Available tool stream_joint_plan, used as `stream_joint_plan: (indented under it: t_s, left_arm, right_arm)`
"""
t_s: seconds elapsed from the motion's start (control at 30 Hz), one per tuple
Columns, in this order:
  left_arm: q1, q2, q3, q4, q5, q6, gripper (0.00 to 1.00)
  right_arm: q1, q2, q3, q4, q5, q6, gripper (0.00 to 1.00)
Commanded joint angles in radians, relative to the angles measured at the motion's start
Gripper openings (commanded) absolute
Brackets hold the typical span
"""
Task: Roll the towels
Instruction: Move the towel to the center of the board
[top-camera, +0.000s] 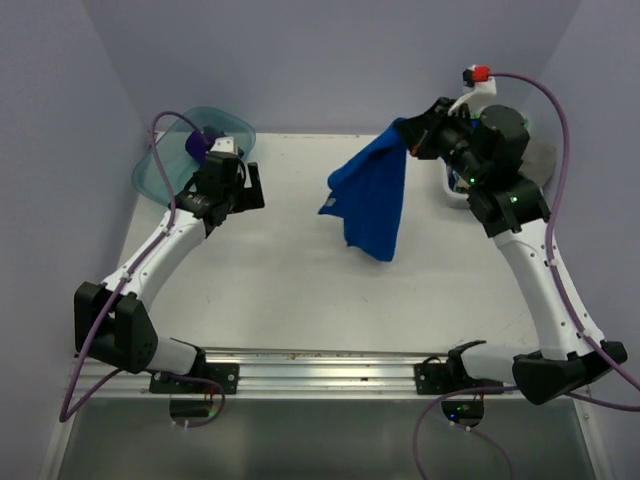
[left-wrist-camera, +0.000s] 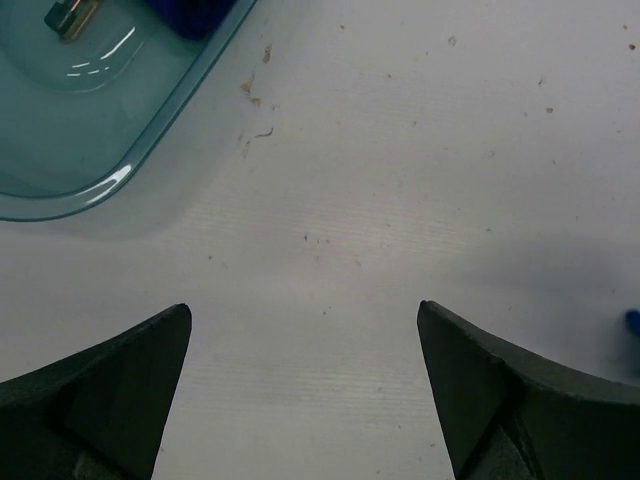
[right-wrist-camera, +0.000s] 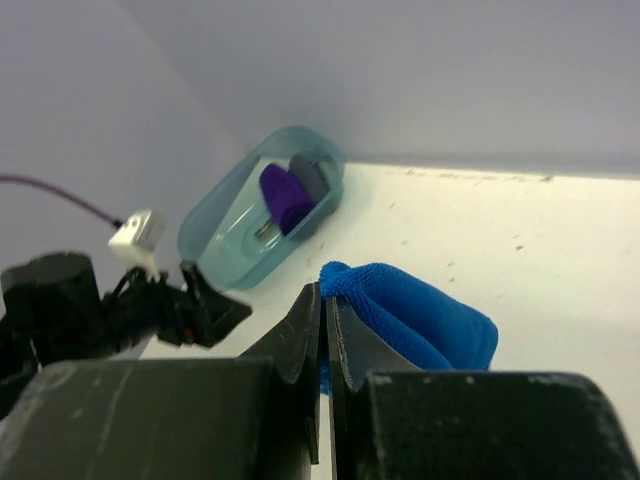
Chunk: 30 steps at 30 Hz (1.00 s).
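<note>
A royal blue towel (top-camera: 370, 195) hangs by one corner from my right gripper (top-camera: 408, 135), which is raised over the far right of the table; the towel's lower end reaches toward the tabletop. In the right wrist view the gripper (right-wrist-camera: 323, 292) has its jaws pressed together on a fold of the blue towel (right-wrist-camera: 420, 318). A purple towel (right-wrist-camera: 285, 195) and a grey towel (right-wrist-camera: 312, 175) lie inside the teal tub (right-wrist-camera: 235, 245). My left gripper (top-camera: 238, 200) hovers open beside the tub, its fingers (left-wrist-camera: 120, 390) wide apart over bare table with nothing between them.
The translucent teal tub (top-camera: 175, 165) sits at the far left corner, and its rim (left-wrist-camera: 150, 150) shows close to my left fingers. A white container edge (top-camera: 452, 190) peeks out behind the right arm. Blue-grey walls close in the table on three sides.
</note>
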<state>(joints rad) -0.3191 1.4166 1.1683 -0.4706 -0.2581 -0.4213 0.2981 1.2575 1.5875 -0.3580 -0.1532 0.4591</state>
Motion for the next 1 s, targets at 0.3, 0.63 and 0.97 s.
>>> stream_joint_plan:
  t_s: [0.3,0.63,0.97]
  left_arm:
    - [-0.001,0.001,0.016,0.004,0.144,0.010,1.00]
    - [-0.075,0.071,-0.153,0.095,0.313,-0.046,0.99]
    - [-0.078,0.297,-0.151,0.122,0.215,-0.112,0.74]
  right_arm:
    - [0.168,0.474,0.034,-0.162,-0.039,-0.054,0.50]
    - [0.238,0.342,-0.302,-0.032,0.038,0.018,0.68]
    - [0.547,0.362,-0.417,-0.029,0.236,0.070,0.67]
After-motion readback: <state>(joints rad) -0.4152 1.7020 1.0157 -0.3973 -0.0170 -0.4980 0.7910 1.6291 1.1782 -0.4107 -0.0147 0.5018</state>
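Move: My right hand holds the blue towel high by one corner. The middle of the board, where the towel goes, lies about 16 cm to that hand's left, 4 cm back and some 45 cm below; the white bin of towels stands about 24 cm to its right, 11 cm farther out and 38 cm below. From my open left hand, the hanging towel's middle is roughly 27 cm right, 4 cm back and 8 cm higher; the teal bin is 12 cm left, 11 cm ahead and 14 cm below. I bring my right hand down about 35 cm and 15 cm to the left, first swinging it forward, then drawing it back over the board, tipping it downward and opening its fingers on the way to let go of the towel. My left hand waits high, then sinks some 15 cm, going right and a little back to the towel's tagged corner, tips down about 25 degrees and starts closing around that corner without gripping it yet. ##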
